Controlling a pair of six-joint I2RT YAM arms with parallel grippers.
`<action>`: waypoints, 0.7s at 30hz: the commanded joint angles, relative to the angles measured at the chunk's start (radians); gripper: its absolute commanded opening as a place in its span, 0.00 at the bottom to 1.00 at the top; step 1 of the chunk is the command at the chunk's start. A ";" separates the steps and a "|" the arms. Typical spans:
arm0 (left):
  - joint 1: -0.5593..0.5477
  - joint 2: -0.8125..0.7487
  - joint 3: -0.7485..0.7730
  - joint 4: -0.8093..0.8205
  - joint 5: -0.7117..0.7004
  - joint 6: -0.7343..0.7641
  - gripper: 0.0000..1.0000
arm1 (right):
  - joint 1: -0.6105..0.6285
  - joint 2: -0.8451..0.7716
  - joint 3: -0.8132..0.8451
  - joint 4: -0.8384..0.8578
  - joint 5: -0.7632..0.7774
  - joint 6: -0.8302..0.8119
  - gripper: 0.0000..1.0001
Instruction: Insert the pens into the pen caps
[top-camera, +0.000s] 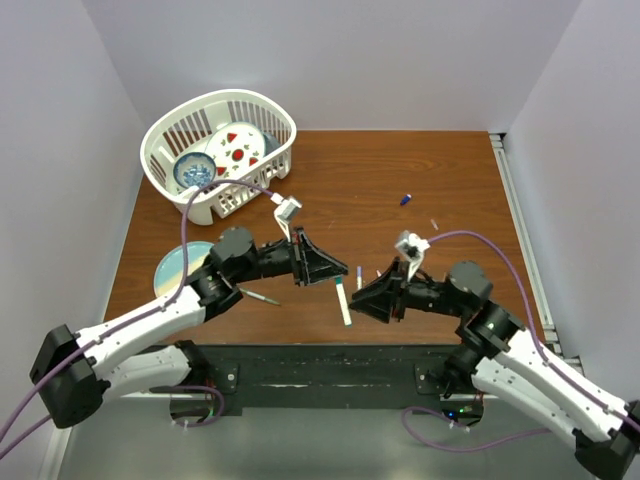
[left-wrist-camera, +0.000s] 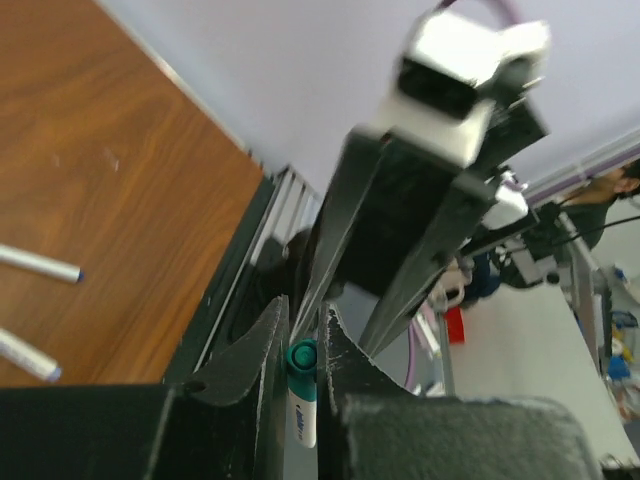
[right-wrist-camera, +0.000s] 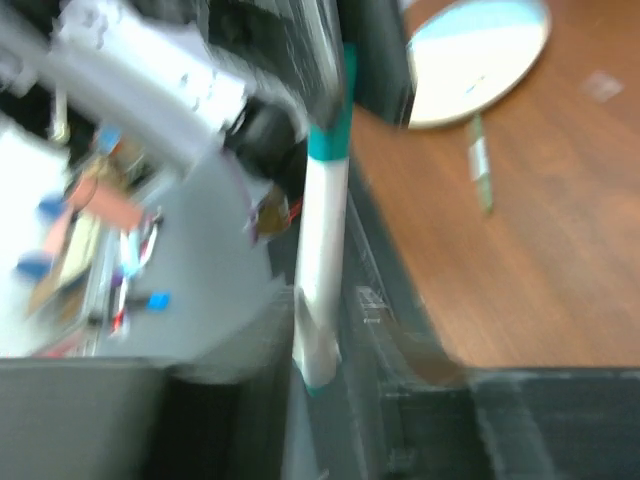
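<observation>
A white pen (top-camera: 345, 303) with a green cap (right-wrist-camera: 330, 135) hangs in the air between my two grippers, near the table's front edge. My left gripper (top-camera: 340, 270) is shut on its capped end; in the left wrist view the green cap (left-wrist-camera: 302, 358) sits pinched between the fingers. My right gripper (top-camera: 358, 297) stands open around the pen's lower end (right-wrist-camera: 318, 360), its jaws apart from the barrel in a blurred view. A loose blue pen cap (top-camera: 406, 198) lies at the back right. Another pen (top-camera: 260, 296) lies by the left arm, and two blue-tipped pens (left-wrist-camera: 40, 265) lie on the wood.
A white basket (top-camera: 165, 140) holding dishes stands at the back left. A pale blue plate (top-camera: 175, 268) lies at the left, under the left arm. A green-marked pen (right-wrist-camera: 482, 175) lies beside the plate (right-wrist-camera: 480, 60). Small bits (top-camera: 434, 224) lie mid-right.
</observation>
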 joint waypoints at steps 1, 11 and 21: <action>0.044 0.092 0.089 -0.248 0.139 0.056 0.00 | -0.028 -0.186 -0.096 0.072 0.116 0.042 0.44; 0.125 0.472 0.254 -0.302 0.013 0.165 0.00 | -0.030 -0.541 -0.160 -0.273 0.197 0.120 0.88; 0.147 0.807 0.419 -0.378 -0.085 0.216 0.00 | -0.028 -0.477 -0.051 -0.361 0.251 0.064 0.95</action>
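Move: Below and ahead of the left hand, which holds the teal-capped pen, the bare table spot for it lies about 9 cm forward, 3 cm right and 24 cm down. The purple-capped pen lies 4 cm right of that spot, and the small white pen some 7 cm farther right; the green pen is about 25 cm left of the spot and 3 cm nearer. From the right hand, the spot is roughly 15 cm ahead, 1 cm left and 20 cm down. Sinking about 21 cm and reaching some 13 cm forward, slightly right, the left hand carries the teal-capped pen down towards the table beside the purple-capped pen, fingers tipping about 35 degrees downward and keeping their grip on the cap end. Its fingers already parting, the right hand comes free of the pen's tail end, draws about 6 cm right and opens almost fully. ##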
